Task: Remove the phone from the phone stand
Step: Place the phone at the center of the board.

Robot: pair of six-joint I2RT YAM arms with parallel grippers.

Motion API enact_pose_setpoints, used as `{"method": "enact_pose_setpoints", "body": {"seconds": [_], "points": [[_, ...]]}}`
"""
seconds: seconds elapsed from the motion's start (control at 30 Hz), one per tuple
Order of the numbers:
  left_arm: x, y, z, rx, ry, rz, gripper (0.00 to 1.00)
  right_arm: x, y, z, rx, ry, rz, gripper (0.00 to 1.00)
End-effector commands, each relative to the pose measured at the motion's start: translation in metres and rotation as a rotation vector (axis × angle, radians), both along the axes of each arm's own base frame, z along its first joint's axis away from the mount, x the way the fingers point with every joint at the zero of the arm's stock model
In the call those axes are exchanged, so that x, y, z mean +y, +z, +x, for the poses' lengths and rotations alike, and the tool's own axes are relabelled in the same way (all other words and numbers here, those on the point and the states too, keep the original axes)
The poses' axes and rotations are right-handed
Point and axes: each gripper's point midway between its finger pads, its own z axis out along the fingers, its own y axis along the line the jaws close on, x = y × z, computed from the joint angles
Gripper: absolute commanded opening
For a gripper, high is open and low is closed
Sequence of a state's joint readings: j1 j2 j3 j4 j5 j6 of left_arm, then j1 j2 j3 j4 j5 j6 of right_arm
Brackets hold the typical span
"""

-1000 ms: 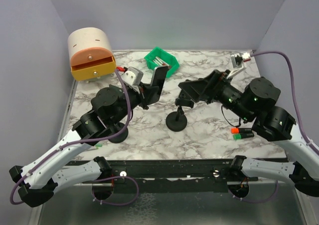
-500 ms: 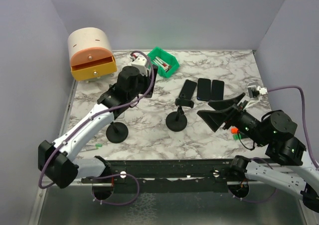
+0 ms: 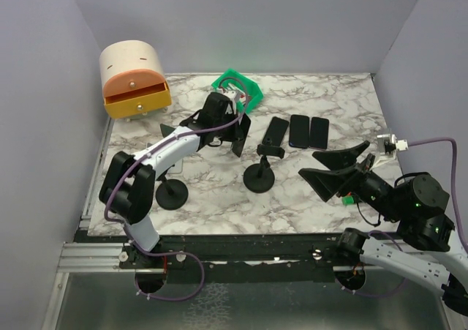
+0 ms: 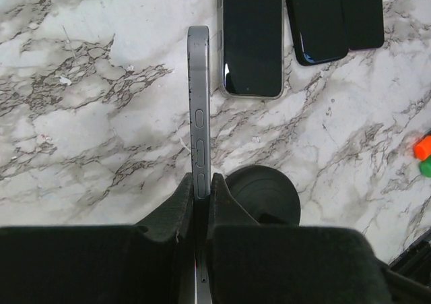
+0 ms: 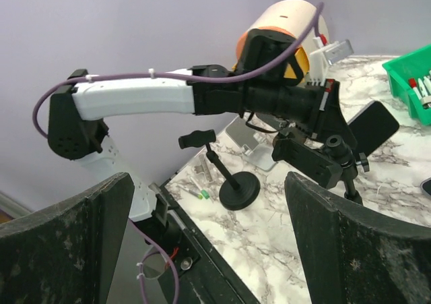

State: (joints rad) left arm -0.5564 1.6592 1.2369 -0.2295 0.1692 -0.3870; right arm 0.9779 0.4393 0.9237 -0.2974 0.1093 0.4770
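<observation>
My left gripper (image 4: 201, 183) is shut on the lower end of a grey phone (image 4: 199, 108), held edge-up above the marble table. In the top view the left gripper (image 3: 229, 125) and phone (image 3: 242, 135) hang just left of the black phone stand (image 3: 259, 173), whose clamp (image 3: 270, 151) is empty. The stand's round base (image 4: 264, 195) shows right beside my fingers. My right gripper (image 3: 329, 167) is open with nothing in it, near the table's front right. From the right wrist view its fingers (image 5: 67, 243) stand wide apart.
Three dark phones (image 3: 276, 131) (image 3: 299, 130) (image 3: 319, 132) lie side by side right of the held one. A second empty stand (image 3: 172, 194) is at the left. A green bin (image 3: 238, 88) and a domed box with an orange drawer (image 3: 134, 77) sit at the back.
My left arm has mainly come down with the phone, staying near the green bin and left of the row of phones. The right arm pulled back to the near right and has since stayed put.
</observation>
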Motion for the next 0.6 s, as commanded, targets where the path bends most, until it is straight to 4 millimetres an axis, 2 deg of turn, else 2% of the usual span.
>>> {"method": "enact_pose_setpoints", "body": {"seconds": [0.0, 0.2, 0.3, 0.57], "points": [[-0.028, 0.020, 0.026, -0.017, -0.016, -0.118, 0.00, 0.006, 0.000, -0.004, -0.040, 0.039, -0.024, 0.98], [-0.042, 0.006, 0.051, 0.026, 0.010, -0.107, 0.00, 0.002, -0.007, -0.004, -0.040, 0.029, -0.042, 0.98], [-0.045, -0.009, 0.061, 0.062, 0.041, -0.087, 0.00, -0.003, -0.006, -0.005, -0.049, 0.018, -0.035, 0.98], [-0.052, -0.042, 0.073, 0.126, 0.053, -0.051, 0.00, -0.013, -0.003, -0.007, -0.060, -0.003, -0.054, 0.98]]}}
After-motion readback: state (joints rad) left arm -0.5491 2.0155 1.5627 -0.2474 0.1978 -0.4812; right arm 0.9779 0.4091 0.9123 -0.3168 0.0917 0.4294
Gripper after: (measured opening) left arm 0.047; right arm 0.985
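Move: The phone pinched in the left gripper is bound for the bare strip of board beside the lying phones, about 6 cm ahead, 6 cm right and 14 cm below. The nearest lying phone is some 6 cm ahead and 16 cm right; the empty stand's base is 12 cm back and 9 cm right; the green tray is about 24 cm straight ahead. From the right hand, that strip is roughly 31 cm ahead, 11 cm left and 39 cm down. Bring the left gripper forward about 6 cm and to the right some 5 cm, carrying the pinched phone over the board towards the bare strip left of the lying phones. Let it sink about 4 cm on the way, first early and again as the sideways travel dies out; keep the fingers shut, and tip them down only slightly. ##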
